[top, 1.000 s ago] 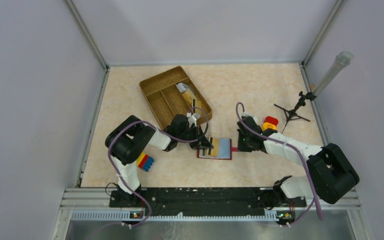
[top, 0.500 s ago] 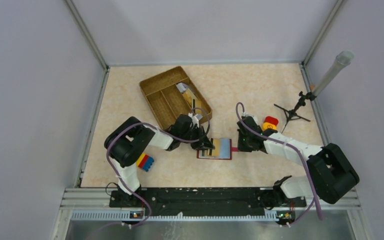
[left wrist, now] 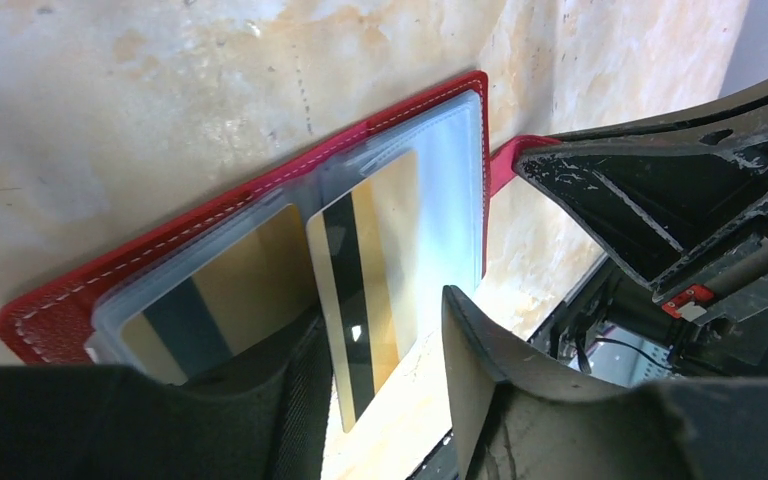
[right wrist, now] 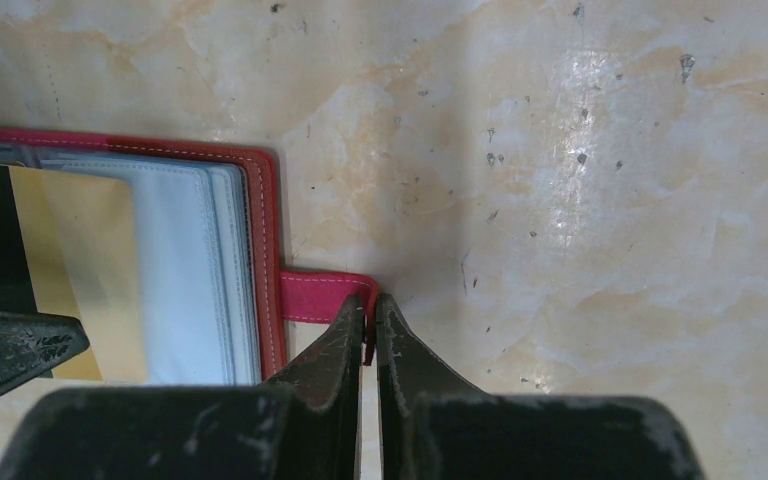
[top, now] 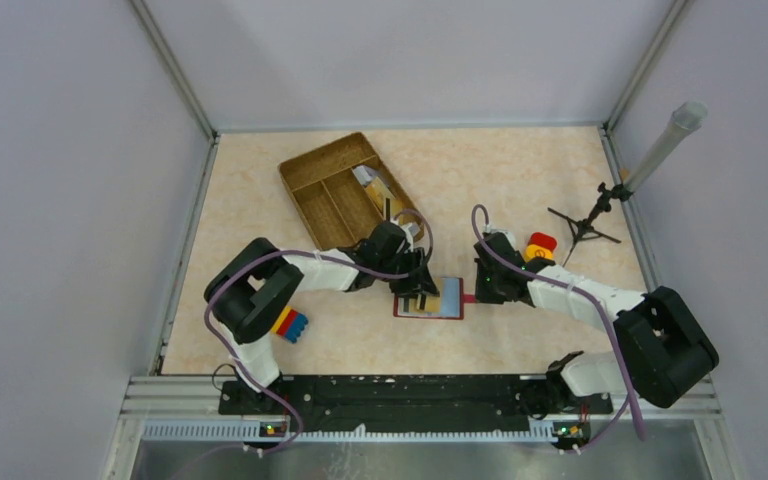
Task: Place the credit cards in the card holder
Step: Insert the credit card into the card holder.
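Note:
The red card holder (top: 430,299) lies open on the table, its clear sleeves up. In the left wrist view a gold credit card with a black stripe (left wrist: 365,285) sits partly in a sleeve of the card holder (left wrist: 260,190), its near end sticking out. Another gold card (left wrist: 210,300) lies fully inside. My left gripper (left wrist: 385,385) is open, its jaws on either side of the protruding card end. My right gripper (right wrist: 370,305) is shut on the holder's red tab (right wrist: 310,295). More credit cards (top: 377,187) lie in the wooden tray.
The wooden tray (top: 325,200) with dividers stands behind the left arm. A yellow-red-blue toy block (top: 290,324) lies near the left arm's base. A red and yellow object (top: 540,245) and a small tripod stand (top: 585,228) are at the right.
My left gripper has opened and let go of the gold card, which now rests in the sleeve. The left arm is still over the holder. The right arm has not moved.

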Tool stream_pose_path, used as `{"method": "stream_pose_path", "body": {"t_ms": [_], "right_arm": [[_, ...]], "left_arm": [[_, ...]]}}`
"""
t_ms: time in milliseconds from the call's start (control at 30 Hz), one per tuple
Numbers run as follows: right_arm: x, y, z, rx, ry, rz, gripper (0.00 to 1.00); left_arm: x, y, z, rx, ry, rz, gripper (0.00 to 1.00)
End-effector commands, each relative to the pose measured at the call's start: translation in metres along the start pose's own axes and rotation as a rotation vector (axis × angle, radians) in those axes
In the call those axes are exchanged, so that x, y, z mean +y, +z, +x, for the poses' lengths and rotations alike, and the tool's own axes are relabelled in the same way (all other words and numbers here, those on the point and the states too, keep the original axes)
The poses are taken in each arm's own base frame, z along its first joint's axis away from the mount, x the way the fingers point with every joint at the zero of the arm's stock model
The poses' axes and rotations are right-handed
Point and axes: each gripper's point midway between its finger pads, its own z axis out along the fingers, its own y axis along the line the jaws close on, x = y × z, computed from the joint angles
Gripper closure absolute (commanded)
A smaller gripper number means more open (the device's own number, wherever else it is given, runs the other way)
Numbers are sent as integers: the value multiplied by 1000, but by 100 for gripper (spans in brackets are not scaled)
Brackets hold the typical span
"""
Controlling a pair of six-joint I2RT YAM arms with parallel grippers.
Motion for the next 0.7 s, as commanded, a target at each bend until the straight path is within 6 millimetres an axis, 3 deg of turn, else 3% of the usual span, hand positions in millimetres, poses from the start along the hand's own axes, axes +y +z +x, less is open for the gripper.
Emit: {"method": "stream_pose_path", "body": {"t_ms": [0,433,667], "right_arm": [[-6,-2,2,1,-9,18,100],[-9,-3,0,-13,-11,30,100],[-13,-7,-1,-26,-8,46,100]], "left_arm": [[29,-4,9,12,37,-200,52],[15,8,22,71,89,-283,26],[13,-5,11,6,120,-322,16]]}}
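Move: The loose card lies just under the left hand, about 2 cm below it, 1 cm back and level sideways. The open card holder beneath it is centred roughly 1 cm to that hand's left and 1 cm back; a card already pocketed sits some 6 cm left, 1 cm back, and the strap about 9 cm right, 2 cm back. From the right hand, which keeps the strap, the loose card is about 11 cm left and 1 cm ahead. The right fingers keep the holder's strap pinched, barely stirring, while the left fingers, already part open around the loose card, spread to nearly wide. The left hand slides about 2 cm right over the holder towards the strap, rising 1 cm, and tips its fingers some 10 degrees more steeply down. ##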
